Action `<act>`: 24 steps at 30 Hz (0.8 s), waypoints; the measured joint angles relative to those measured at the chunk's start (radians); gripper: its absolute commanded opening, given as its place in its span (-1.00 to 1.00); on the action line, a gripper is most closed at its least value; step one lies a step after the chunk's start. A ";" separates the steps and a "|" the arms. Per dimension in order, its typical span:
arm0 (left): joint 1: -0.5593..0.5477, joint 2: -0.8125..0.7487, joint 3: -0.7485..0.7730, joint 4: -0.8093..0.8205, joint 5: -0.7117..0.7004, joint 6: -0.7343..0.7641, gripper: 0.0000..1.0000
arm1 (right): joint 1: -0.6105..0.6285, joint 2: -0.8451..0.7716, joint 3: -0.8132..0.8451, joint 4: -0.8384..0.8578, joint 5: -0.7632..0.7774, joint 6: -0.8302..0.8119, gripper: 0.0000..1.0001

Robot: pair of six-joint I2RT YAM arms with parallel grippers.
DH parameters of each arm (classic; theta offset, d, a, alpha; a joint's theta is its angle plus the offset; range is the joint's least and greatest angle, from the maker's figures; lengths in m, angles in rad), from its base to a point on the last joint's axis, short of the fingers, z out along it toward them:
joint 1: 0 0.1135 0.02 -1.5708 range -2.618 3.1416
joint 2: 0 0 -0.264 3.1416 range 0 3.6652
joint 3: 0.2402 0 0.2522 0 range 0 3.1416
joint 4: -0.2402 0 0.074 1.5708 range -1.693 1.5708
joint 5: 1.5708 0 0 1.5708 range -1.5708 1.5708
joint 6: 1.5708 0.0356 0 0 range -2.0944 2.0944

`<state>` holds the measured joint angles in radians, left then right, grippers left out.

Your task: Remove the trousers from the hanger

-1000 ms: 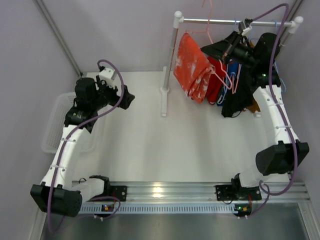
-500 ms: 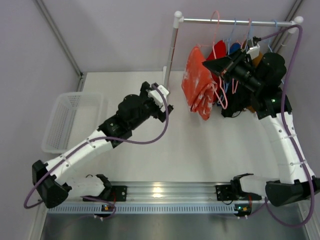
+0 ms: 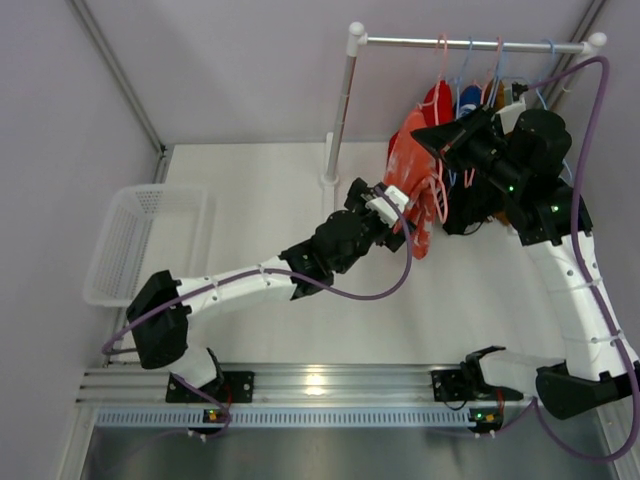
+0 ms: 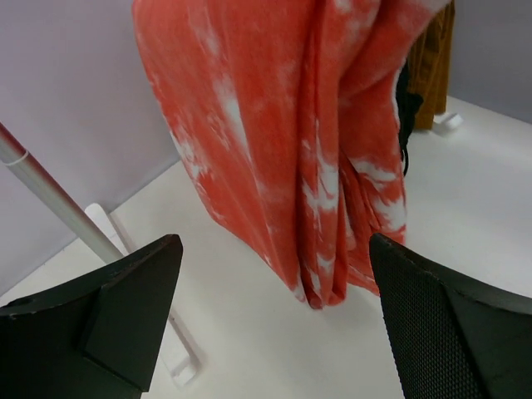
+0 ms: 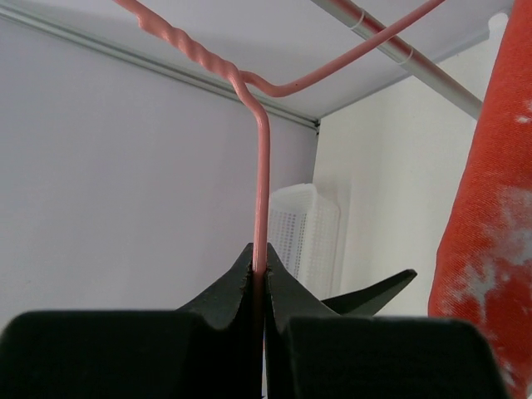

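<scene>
The orange-red, white-speckled trousers [image 3: 408, 170] hang folded over a pink hanger [image 5: 263, 166]. My right gripper [image 3: 432, 135] is shut on the hanger's neck just under its twisted hook, and the wire runs up from between the jaws [image 5: 259, 259]. My left gripper [image 3: 403, 216] is open and sits low, right in front of the trousers' lower end. In the left wrist view the cloth [image 4: 291, 125] hangs ahead of the gap between my left gripper's [image 4: 273, 249] two black fingers and touches neither. More garments, red [image 3: 437, 100], blue [image 3: 468, 100] and black [image 3: 465, 210], hang behind on the same rail.
The metal rail [image 3: 470, 43] spans the back right, and its left post [image 3: 338, 120] stands just left of the trousers, with its foot [image 4: 179, 357] near my left finger. A white mesh basket [image 3: 140, 240] sits at the table's left edge. A brown garment [image 4: 432, 66] hangs further right.
My left arm has swung from beside the basket across the table to the hanging trousers, jaws staying open. My right gripper has carried the hanger and trousers toward the front of the table.
</scene>
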<state>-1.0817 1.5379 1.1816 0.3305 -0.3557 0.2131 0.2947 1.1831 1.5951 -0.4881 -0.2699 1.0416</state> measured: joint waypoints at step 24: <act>0.087 0.205 0.165 0.208 -0.091 -0.045 0.57 | 0.004 0.006 0.012 -0.012 0.014 0.013 -1.00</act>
<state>-0.9951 1.7432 1.3464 0.5385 -0.4465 0.1680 0.2985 1.1896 1.6070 -0.4999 -0.2554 1.0550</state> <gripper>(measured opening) 0.783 0.012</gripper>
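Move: The orange-red trousers hang just off the left fingertips, their middle about 7 cm ahead of the hand, 5 cm to its right and 5 cm higher. The rack's upright stands some 14 cm ahead and 10 cm to that hand's left, and the darker red trousers hang about 14 cm ahead and 9 cm to its right. From the right hand, shut on the pink hanger, the orange-red trousers' middle is roughly 12 cm below, 2 cm ahead and 3 cm left. The left hand rises about 3 cm while easing forward and a little right, then drives on forward, about 7 cm in all, bringing its wide-open fingers either side of the hanging orange-red trousers, turning some 10 degrees counter-clockwise and starting to close, with the right-hand finger coming up against the cloth. The right hand stays in place and keeps its pinch on the pink hanger's wire, holding it steady for the left hand to reach in. ##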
